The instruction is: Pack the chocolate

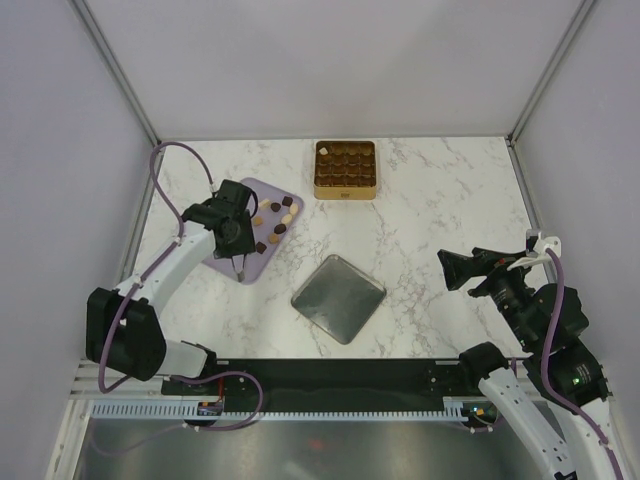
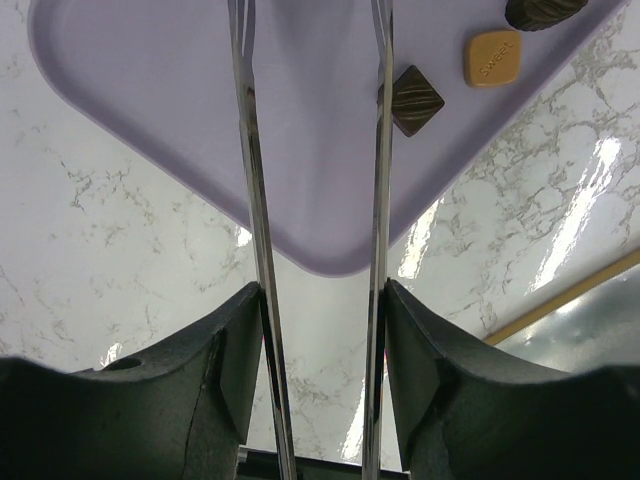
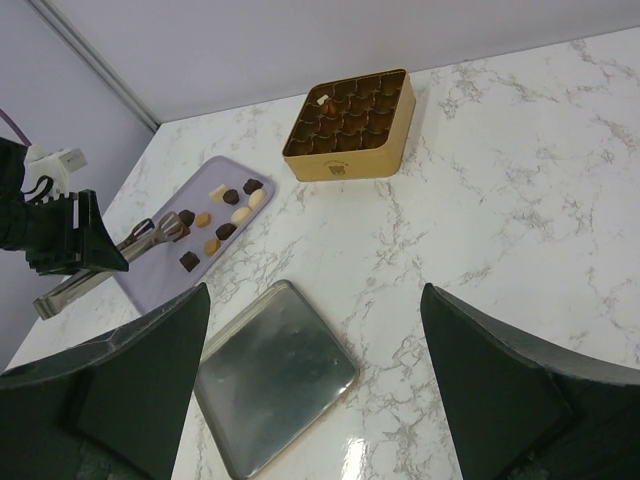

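Observation:
Several small chocolates, dark (image 1: 275, 208) and tan (image 2: 492, 57), lie on the lilac board (image 1: 250, 264). In the left wrist view a dark square piece (image 2: 415, 100) sits just right of the tongs. My left gripper (image 1: 238, 240) (image 2: 322, 300) is shut on metal tongs (image 2: 245, 150), whose two blades stand apart over the board. The tong tips (image 3: 160, 228) are close to a dark piece (image 3: 185, 217). One pale piece (image 1: 322, 147) sits in a corner cell of the gold tin (image 1: 345, 190). My right gripper (image 1: 455, 268) (image 3: 315, 290) hangs open and holds nothing, far right.
A flat metal lid (image 1: 338, 298) (image 3: 275, 375) lies on the marble between the arms. The gold tin (image 3: 345, 165) stands at the back centre. Grey walls close in the table on the left, right and back.

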Motion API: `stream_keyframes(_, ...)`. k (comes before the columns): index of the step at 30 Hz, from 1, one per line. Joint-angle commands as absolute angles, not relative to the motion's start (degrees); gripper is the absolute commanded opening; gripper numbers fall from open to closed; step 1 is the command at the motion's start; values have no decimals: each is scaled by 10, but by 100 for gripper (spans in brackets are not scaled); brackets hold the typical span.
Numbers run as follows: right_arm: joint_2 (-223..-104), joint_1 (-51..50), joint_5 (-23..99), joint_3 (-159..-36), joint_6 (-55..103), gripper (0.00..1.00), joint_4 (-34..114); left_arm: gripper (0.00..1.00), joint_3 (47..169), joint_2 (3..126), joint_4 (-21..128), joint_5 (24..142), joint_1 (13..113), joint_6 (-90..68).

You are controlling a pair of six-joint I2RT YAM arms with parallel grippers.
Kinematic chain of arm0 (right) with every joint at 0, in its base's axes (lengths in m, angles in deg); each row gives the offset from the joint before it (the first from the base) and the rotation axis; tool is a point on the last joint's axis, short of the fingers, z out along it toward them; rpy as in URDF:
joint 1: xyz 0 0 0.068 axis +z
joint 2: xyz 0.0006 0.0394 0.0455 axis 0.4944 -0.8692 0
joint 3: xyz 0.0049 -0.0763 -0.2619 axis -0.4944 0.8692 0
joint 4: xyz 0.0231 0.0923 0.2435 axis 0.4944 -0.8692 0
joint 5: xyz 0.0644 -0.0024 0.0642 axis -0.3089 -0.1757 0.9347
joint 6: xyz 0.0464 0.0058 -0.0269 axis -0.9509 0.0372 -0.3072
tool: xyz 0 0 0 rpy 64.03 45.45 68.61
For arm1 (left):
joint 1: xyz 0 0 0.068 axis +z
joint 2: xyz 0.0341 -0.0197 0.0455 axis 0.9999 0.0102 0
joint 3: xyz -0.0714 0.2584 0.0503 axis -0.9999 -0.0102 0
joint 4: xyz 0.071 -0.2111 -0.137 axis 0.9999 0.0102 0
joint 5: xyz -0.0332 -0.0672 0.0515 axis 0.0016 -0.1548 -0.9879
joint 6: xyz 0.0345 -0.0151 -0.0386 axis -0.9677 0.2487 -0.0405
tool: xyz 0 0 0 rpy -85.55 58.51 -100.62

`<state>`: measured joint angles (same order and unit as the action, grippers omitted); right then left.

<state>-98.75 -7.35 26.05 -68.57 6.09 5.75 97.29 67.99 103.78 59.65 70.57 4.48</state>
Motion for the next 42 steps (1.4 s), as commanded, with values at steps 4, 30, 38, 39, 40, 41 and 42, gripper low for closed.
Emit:
stream_keyframes(4, -983, -71, 257, -705, 71, 95, 64, 57, 979, 693, 1007, 602, 708, 65)
stream_keyframes(30, -978, -71, 245, -700, 80, 95, 64, 39, 1008, 728, 1013, 622, 709, 37)
stream_keyframes(38, -977, -71, 250, -704, 76, 95, 62, 33, 1034, 688, 1055, 631, 708, 31)
stream_keyframes(39, -978, -71, 251, -704, 76, 95, 62, 33, 1038, 683, 1057, 636, 708, 29)
stream_keyframes(40, -978, -71, 251, -705, 72, 95, 63, 33, 1045, 679, 1058, 640, 708, 28)
stream_keyframes(41, -978, -71, 253, -705, 71, 95, 62, 32, 1050, 676, 1059, 653, 708, 25)
stream_keyframes(42, -979, -71, 254, -706, 71, 95, 62, 32, 1055, 672, 1058, 663, 708, 22)
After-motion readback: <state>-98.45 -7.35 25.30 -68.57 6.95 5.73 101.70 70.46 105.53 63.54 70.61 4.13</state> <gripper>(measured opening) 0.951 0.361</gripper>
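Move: The left hand holds the tongs with their open tips reaching ahead and down. The reddish-brown chocolate lies about 9 cm ahead of that hand, 1 cm to its left and 10 cm below. Of this chocolate, a dark round one is 3 cm farther out, a caramel one 3 cm farther and 4 cm right, and a dark square one 4 cm nearer and 5 cm right. From the right hand it is roughly 20 cm ahead, 44 cm left and 29 cm below. The left hand eases down about 2 cm, drifting roughly 1 cm forward and as much to the right, to bring the open tong tips down at the reddish-brown chocolate on the tray. Partway down its fingers begin to squeeze the tongs, from a bit over half open to about a third, pinching the chocolate between the tips, and then it lifts nearly 3 cm while still squeezing, hardly turning the wrist. ##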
